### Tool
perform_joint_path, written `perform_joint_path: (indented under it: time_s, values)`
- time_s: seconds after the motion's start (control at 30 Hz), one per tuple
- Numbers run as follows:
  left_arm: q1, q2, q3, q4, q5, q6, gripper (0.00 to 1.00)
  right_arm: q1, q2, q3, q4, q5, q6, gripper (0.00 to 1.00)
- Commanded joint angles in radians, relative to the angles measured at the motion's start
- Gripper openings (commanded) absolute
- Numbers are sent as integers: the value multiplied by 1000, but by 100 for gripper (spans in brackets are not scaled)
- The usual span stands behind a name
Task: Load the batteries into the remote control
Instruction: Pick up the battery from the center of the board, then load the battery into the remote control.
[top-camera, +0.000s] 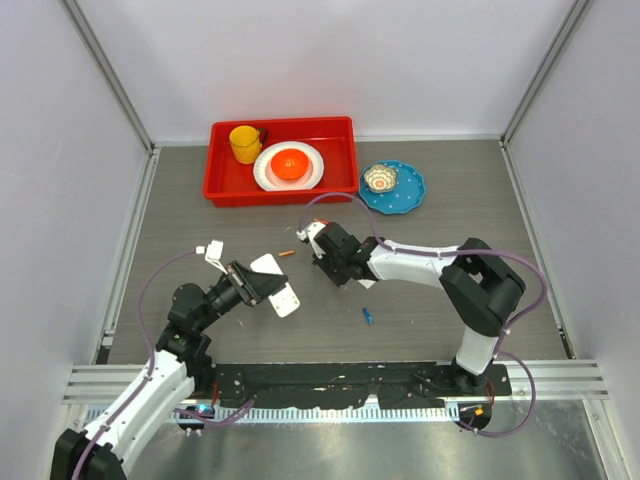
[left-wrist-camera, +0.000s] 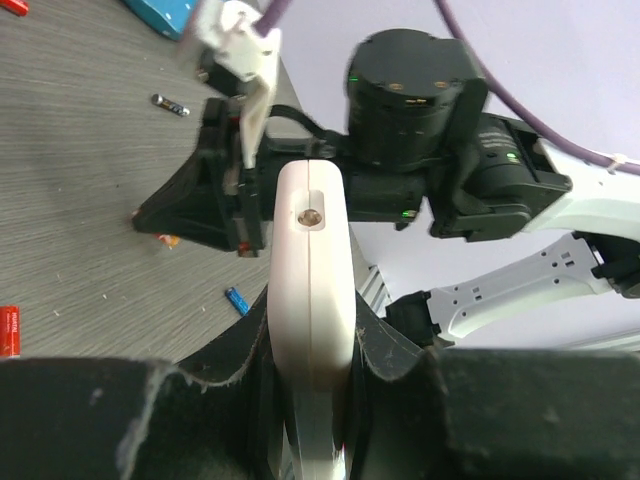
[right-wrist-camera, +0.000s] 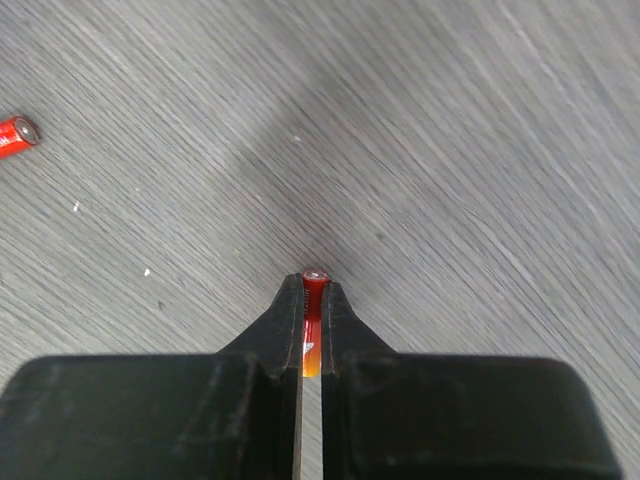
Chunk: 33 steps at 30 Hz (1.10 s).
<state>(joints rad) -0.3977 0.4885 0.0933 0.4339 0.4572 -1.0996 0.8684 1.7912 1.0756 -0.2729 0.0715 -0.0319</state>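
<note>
My left gripper is shut on the remote control, a flat white handset held off the table. In the left wrist view the remote control stands edge-on, clamped between the left gripper's fingers. My right gripper is shut on a red-orange battery, held end-on just above the grey table. From above, the right gripper hangs just right of the remote. Loose batteries lie around: an orange one, a blue one, a red one and a dark one.
A red tray at the back holds a yellow cup and a white plate with an orange bowl. To its right a blue plate carries a small bowl. Walls close in the table on both sides.
</note>
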Motion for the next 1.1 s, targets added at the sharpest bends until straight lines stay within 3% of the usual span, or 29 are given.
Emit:
perform_joint_path:
  time_s: [0.0,0.2,0.37,0.57,0.77,1.07]
  values:
    - [3,51,66,84,21,-11,0,3,-195,-11,-8,166,85,1]
    - [3,267,137,248,70,-66,0,47,-522,-75,40,307,92,1]
    - [3,484,206,497,216,-164,0,168,-746,-146,77,364,37,1]
    - [-4,682,296,752,369,-304,0,359,-891,-164,18,275,-92,1]
    - [-39,722,410,680,463,-249,0,411,-978,-172,26,139,-157,1]
    - [-95,782,485,484,521,-201,1,426,-866,-82,-2,71,-258,1]
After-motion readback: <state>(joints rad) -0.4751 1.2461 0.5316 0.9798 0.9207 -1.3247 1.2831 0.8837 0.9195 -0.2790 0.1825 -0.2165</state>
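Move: The battery from the centre of the board is already pinched in the right hand, down at the table. The remote in the left hand lies about 13 cm to the right hand's left, 9 cm back and 16 cm above it. On the table, a red battery lies 11 cm left and 3 cm back of the right hand, a blue one 7 cm right and 9 cm back. From the left hand, the held battery is some 8 cm ahead, 12 cm right and 16 cm below. The battery, still gripped by the right fingers, goes up fast by about 26 cm, then mostly back some 14 cm as well, while the wrist swings the fingers from steeply down to nearly level, pointing left at the remote. Meanwhile the left hand keeps its grip and brings the remote up and right to meet the battery, roughly 9 cm each way, turning it some 30 degrees clockwise. ##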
